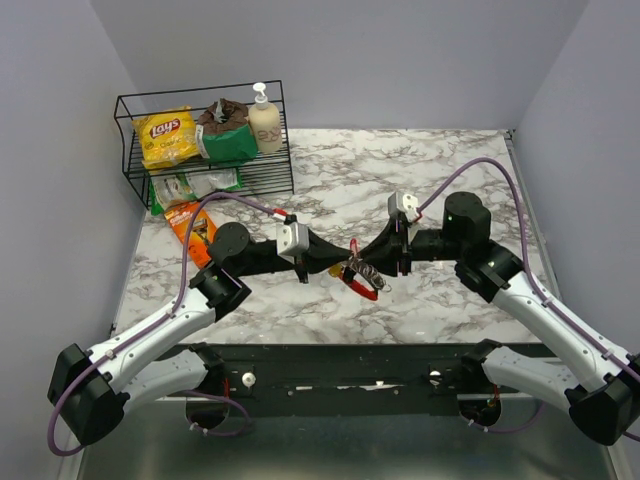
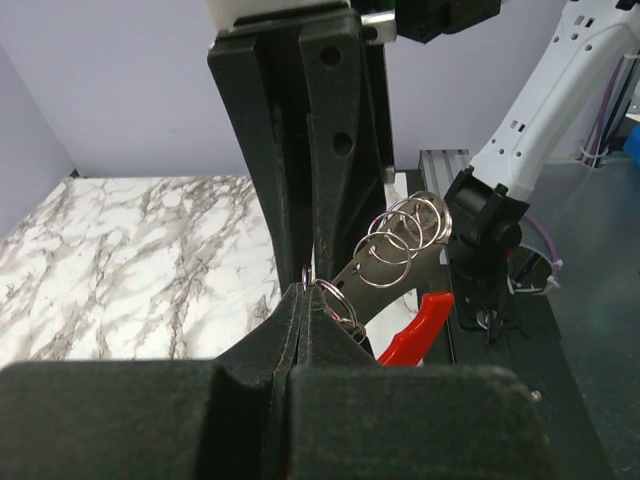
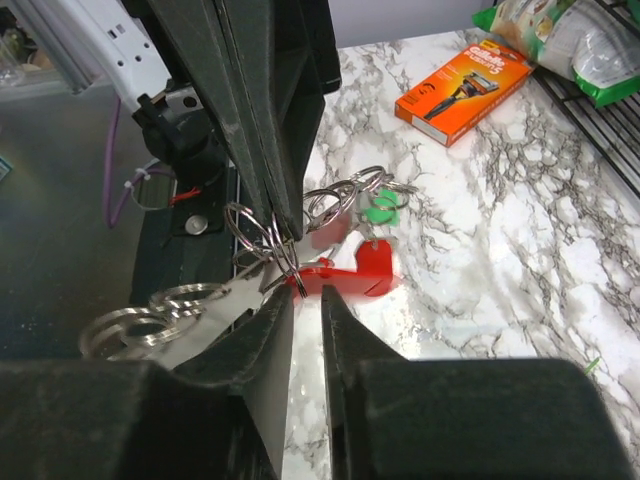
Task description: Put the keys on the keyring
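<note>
The keyring, a red curved loop with several silvery rings, hangs between both grippers well above the marble near the front edge. My left gripper is shut on one small silvery ring of the bunch. In the left wrist view, more rings and the red loop hang to the right of its tips. My right gripper faces it, its jaws a narrow gap apart with only marble between them. The red loop lies just past its tips. A green-headed key hangs on the rings behind the loop.
A black wire rack at the back left holds a Lays bag, a green bag and a soap bottle. An orange box lies in front of it. The table's front edge is well below the grippers.
</note>
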`<state>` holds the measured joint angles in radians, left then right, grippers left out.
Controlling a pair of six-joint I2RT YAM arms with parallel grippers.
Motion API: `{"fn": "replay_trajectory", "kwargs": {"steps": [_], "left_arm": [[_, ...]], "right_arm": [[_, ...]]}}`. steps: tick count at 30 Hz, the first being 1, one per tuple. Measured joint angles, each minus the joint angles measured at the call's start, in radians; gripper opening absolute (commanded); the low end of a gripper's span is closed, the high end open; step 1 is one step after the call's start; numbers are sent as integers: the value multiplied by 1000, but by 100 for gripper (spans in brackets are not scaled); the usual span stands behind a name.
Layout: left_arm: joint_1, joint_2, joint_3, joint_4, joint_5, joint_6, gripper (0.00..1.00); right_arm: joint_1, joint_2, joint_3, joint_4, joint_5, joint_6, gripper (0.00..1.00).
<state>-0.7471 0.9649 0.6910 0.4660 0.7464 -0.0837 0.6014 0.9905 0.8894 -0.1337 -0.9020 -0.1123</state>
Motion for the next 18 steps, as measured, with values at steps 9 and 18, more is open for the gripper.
{"fn": "replay_trajectory", "kwargs": {"steps": [9,18], "left_arm": [[-1,-14,-1,-24,-11,42,0],[-1,-94,-70,-38,-37,116,0]], "right_arm": [[0,-47,-8,-4,63,7,62],[0,-116,-8,1,104,8,59]]}}
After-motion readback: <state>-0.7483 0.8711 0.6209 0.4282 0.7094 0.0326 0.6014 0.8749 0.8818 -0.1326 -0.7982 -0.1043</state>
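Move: A small ring of the keyring is still pinched in the left fingertips, roughly 3 cm to the left of the right hand point and about level with it. From the right hand, the ringed metal strip lies around 3 cm back, 1 cm to the right and 2 cm lower; the red key is some 4 cm back and 4 cm below, hardly to either side. For the left hand, the keyring is right at its fingertips. Up by about 2.5 cm and some 1.5 cm to its right, the right hand backs away from the keyring in the left fingertips, after first spreading its barely parted fingers much wider in place. The left hand keeps its pinch on the ring and, a little later, eases about 1.5 cm to its left and slightly down, away from the right hand. ##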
